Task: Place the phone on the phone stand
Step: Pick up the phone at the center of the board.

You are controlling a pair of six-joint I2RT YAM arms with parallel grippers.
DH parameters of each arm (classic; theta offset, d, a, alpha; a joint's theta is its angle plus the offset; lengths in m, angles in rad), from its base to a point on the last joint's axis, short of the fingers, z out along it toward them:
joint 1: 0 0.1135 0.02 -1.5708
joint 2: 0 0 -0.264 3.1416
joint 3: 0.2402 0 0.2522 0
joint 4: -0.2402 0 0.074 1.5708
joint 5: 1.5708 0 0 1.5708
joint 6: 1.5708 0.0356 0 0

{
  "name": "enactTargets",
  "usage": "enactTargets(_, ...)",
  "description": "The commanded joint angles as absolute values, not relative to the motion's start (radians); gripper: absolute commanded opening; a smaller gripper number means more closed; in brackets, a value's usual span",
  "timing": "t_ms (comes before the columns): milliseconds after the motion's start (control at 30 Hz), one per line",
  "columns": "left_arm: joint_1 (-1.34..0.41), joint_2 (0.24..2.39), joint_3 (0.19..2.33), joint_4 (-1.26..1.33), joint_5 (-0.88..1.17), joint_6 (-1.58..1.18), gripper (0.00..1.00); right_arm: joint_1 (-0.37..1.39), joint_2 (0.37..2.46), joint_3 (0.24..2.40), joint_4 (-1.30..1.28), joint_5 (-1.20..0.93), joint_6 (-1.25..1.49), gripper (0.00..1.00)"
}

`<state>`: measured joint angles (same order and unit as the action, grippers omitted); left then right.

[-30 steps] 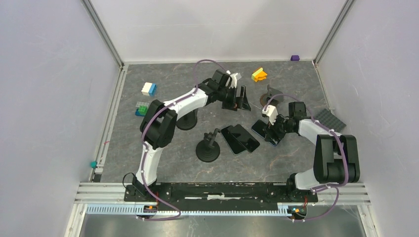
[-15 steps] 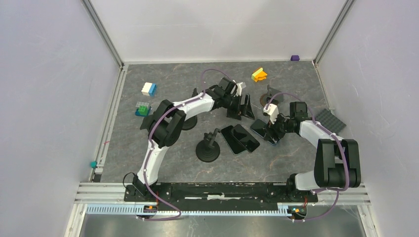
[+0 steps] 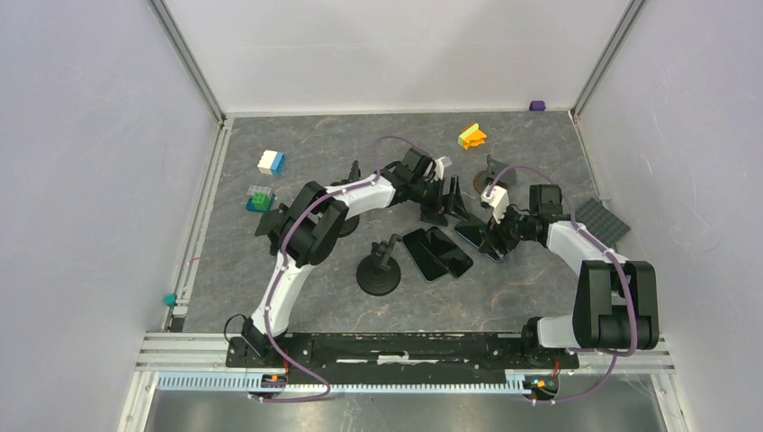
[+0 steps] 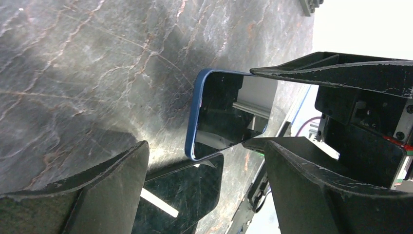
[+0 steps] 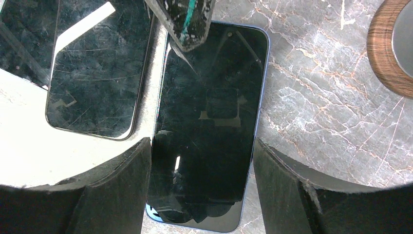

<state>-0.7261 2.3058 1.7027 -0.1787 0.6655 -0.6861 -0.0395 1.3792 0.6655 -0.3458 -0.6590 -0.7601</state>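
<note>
The blue-edged phone [image 5: 209, 126] lies screen up right of centre [image 3: 475, 236]. My right gripper [image 5: 202, 141] straddles its near end, a fingertip pressed to each long edge, so it is shut on the phone [image 4: 229, 109]. My left gripper [image 3: 449, 202] hangs wide open by the phone's far end with nothing between its fingers, and one of those fingers [image 5: 182, 22] reaches down beside the phone's top corner. In its own view the left gripper [image 4: 207, 148] looks along the phone at the right gripper's fingers [image 4: 341, 73]. A black phone stand [image 3: 379, 270] on a round base is left of the phones.
Two black phones [image 3: 436, 253] lie side by side left of the blue one; both show in the right wrist view [image 5: 92, 73]. A second stand [image 3: 491, 169] with a wooden disc [image 3: 469, 183] is behind. Toy bricks [image 3: 271, 162] [image 3: 471, 136] and a grey baseplate [image 3: 601, 219] lie round the edges.
My left arm has swung right and forward, bringing its open gripper to the blue phone's far end. The right gripper has edged slightly left along the phone. The phone has hardly moved.
</note>
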Motion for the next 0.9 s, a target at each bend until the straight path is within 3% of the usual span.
enactTargets(0, -0.736, 2.342, 1.735, -0.083, 0.752, -0.782, 0.9, -0.043, 1.348, 0.701, -0.299, -0.719, -0.734, 0.46)
enactTargets(300, -0.747, 2.391, 1.707, 0.069, 0.866, -0.912, 0.83, -0.043, 1.35, 0.707, -0.29, -0.74, -0.719, 0.47)
enactTargets(700, -0.757, 2.442, 1.686, 0.278, 0.951, -1.089, 0.47, -0.041, 1.366, 0.694, -0.287, -0.737, -0.729, 0.47)
enactTargets(867, -0.758, 2.452, 1.687, 0.307, 0.963, -1.114, 0.27, -0.041, 1.381, 0.693, -0.293, -0.733, -0.738, 0.47)
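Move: The phone, already gripped across its long sides by the right hand, has its middle about 6 cm to the right of the left hand, 4 cm back and 1 cm lower, and about 1 cm ahead and 1 cm left of the right hand, level with it. From the left hand, a loose black phone lies on the table some 9 cm back and 1 cm left, 4 cm down; the wooden stand is about 9 cm ahead and 10 cm right, 3 cm lower. The left hand travels about 5 cm, mostly right with some back, in over the free end of the phone, its fingertips tipping up toward level and the wrist rolling, some 20 degrees of turn in all. Its wide-open fingers close to about a third so that they straddle the phone's thickness, one above the screen and one below, while the right hand keeps its grip on the long sides and edges under 1 cm left and up. ##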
